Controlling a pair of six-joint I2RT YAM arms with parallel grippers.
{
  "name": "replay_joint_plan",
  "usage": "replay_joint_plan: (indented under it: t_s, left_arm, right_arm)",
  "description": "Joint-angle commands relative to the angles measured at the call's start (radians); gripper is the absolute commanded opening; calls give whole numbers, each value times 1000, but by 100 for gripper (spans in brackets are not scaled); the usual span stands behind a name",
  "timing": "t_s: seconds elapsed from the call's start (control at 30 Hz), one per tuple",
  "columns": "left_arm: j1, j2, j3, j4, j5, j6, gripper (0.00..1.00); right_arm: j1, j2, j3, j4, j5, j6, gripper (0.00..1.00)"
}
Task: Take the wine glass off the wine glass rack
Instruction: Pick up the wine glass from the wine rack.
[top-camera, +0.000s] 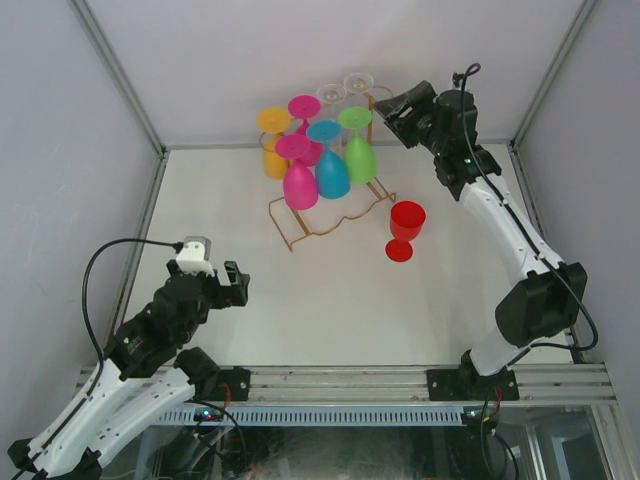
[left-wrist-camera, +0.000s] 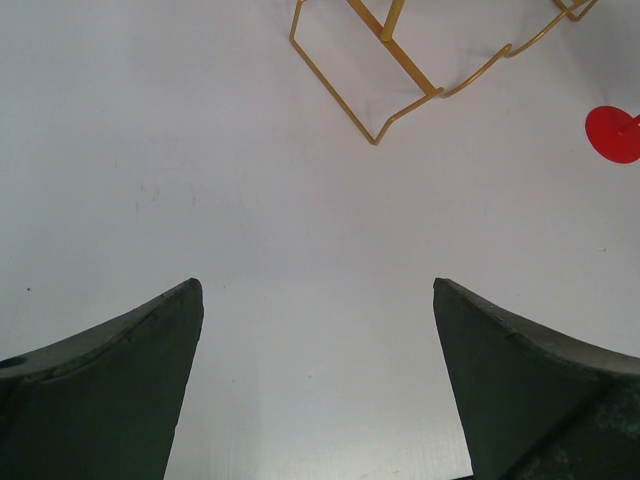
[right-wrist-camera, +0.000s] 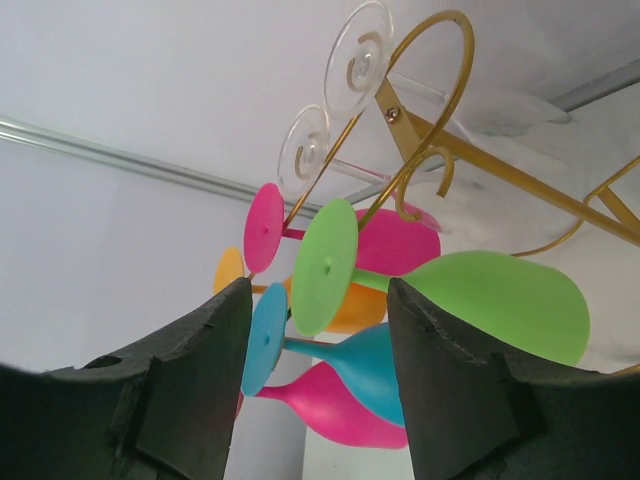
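Observation:
The gold wire wine glass rack (top-camera: 300, 228) stands at the back of the table with several wine glasses hanging upside down from its rails: green (top-camera: 359, 155), teal (top-camera: 331, 170), pink, orange and clear. My right gripper (top-camera: 385, 112) is up at the rack's top right end. In the right wrist view it (right-wrist-camera: 320, 285) is open, and the green glass's foot (right-wrist-camera: 325, 265) shows in the gap just ahead of the fingertips, with the rack rail (right-wrist-camera: 500, 167) above. My left gripper (top-camera: 238, 285) hovers low at the near left, open (left-wrist-camera: 315, 290) and with nothing in it.
A red wine glass (top-camera: 405, 222) stands upright on the table right of the rack; its foot (left-wrist-camera: 612, 133) shows in the left wrist view beside the rack base (left-wrist-camera: 335, 92). White walls and metal frame bars enclose the table.

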Motion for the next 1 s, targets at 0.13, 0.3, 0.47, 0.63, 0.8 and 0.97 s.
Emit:
replay_joint_plan:
  t_s: [0.13,0.3,0.47,0.63,0.8,0.97]
  left_arm:
    - [5,-3,24,31,3,-3,100]
    - [4,3,24,34,8,-3,100]
    - [5,12,27,33,6,-2,100]
    - [5,8,24,33,1,-2,100]
    - [5,1,27,32,-9,-2,100]
    - [4,-2,23,36,-8,-2,100]
  right_arm:
    - [6,41,59,12,-3,25,50]
    - [7,69,68,35,-50,44,46]
    - [11,116,129,18,-85,34,43]
    - [11,149,152,11,-116,53,37]
    - [15,151,154,6,-108,43,31]
    - [14,146,155,5,-109,25,25]
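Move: From the right hand, the green wine glass's foot, uppermost on the hanging glass, is about 4 cm ahead, 5 cm left and 3 cm below. The blue glass's foot lies another 6 cm left of that foot and 3 cm nearer; the clear glass's foot stands some 6 cm beyond it. The rack's curled end is roughly 6 cm straight ahead of the hand, slightly lower. For the left hand, the green foot is about 31 cm ahead, 23 cm right and 14 cm higher. Easing forward and down, then swinging left, the right hand travels about 5 cm in all to the near right edge of the green glass's foot, turning slightly counter-clockwise and tipping down a little. Its fingers narrow from just over half open to about a quarter, one above the foot and one below; whether they touch yet can't be seen. ##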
